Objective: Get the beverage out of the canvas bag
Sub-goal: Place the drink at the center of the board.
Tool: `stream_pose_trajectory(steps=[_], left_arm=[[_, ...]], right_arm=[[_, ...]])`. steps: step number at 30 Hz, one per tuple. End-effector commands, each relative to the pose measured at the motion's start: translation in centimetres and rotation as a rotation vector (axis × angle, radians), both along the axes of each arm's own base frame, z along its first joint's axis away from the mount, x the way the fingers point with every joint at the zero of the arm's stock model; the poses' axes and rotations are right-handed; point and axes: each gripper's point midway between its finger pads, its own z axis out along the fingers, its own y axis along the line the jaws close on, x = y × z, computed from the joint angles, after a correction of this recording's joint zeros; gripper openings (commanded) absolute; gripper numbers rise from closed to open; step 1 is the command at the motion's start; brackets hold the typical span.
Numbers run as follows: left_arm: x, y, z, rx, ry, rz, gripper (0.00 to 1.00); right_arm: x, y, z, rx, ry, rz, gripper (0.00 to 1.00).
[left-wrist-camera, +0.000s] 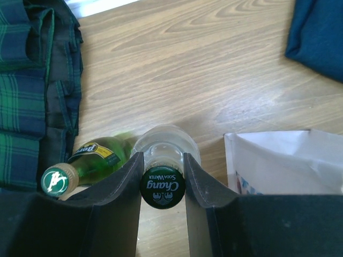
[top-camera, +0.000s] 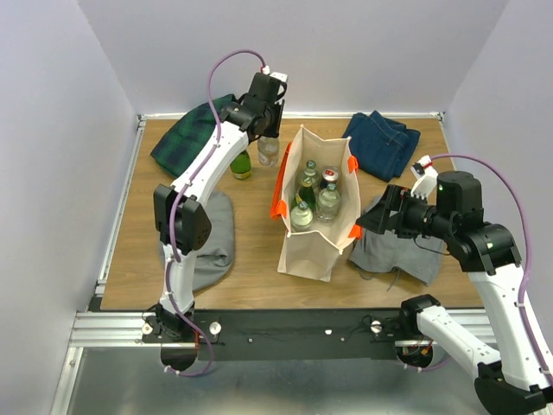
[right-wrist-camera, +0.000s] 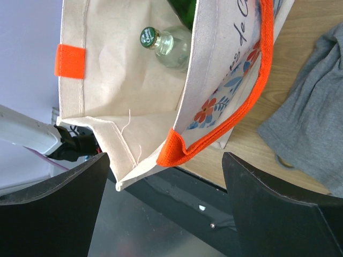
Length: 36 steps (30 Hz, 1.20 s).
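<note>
The beige canvas bag [top-camera: 313, 238] with orange handles stands upright mid-table, with several bottles [top-camera: 315, 194] inside. My left gripper [top-camera: 267, 130] is behind the bag's left side. It is shut on the neck of a clear soda water bottle [top-camera: 269, 154] that is still held just above the table. In the left wrist view its fingers [left-wrist-camera: 123, 182] press both sides of the green cap [left-wrist-camera: 162, 187]. My right gripper [top-camera: 378, 218] is open at the bag's right side. In the right wrist view [right-wrist-camera: 166, 156] the bag's corner [right-wrist-camera: 123, 80] and an orange handle [right-wrist-camera: 236, 112] lie between its jaws, untouched.
A green bottle [top-camera: 241, 164] stands just left of the clear one. A plaid cloth [top-camera: 194, 130] lies back left and a blue denim cloth [top-camera: 384, 143] back right. Grey cloths lie front left [top-camera: 216, 233] and under the right gripper [top-camera: 397, 246].
</note>
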Motion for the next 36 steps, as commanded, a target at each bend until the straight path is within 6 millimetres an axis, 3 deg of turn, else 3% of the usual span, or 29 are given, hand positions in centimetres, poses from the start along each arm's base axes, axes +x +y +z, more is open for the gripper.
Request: stream_pose_trajectory(steps=[1, 10, 36], left_arm=[[2.5, -0.8, 3.0, -0.079, -0.118, 0.011, 0.00], [3.4, -1.0, 0.2, -0.083, -0.072, 0.027, 0.00], [4.0, -0.4, -1.5, -0.077, -0.039, 0.033, 0.00]], right_arm=[[0.2, -0.1, 0.4, -0.010, -0.026, 0.004, 0.95], [0.3, 0.0, 0.1, -0.014, -0.022, 0.008, 0.95], [0.2, -0.2, -0.3, -0.020, -0.014, 0.004, 0.94]])
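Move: The left gripper holds the clear bottle by its neck. The empty spot on the board where it is to stand is some 24 cm below that hand and about 2 cm ahead. At that spot's left stands the green bottle, 8 cm left of the hand and 1 cm ahead; the plaid cloth lies 11 cm ahead, 21 cm left. The canvas bag's middle is 17 cm back and 14 cm right. From the right hand the spot lies about 35 cm ahead, 26 cm left, 27 cm below. Lower the left gripper about 5 cm, easing some 2 cm forward and tipping the fingers down a touch, to set the clear bottle on the wood just right of the green bottle. Stop the descent there and hold almost still, keeping the fingers closed on the neck. ##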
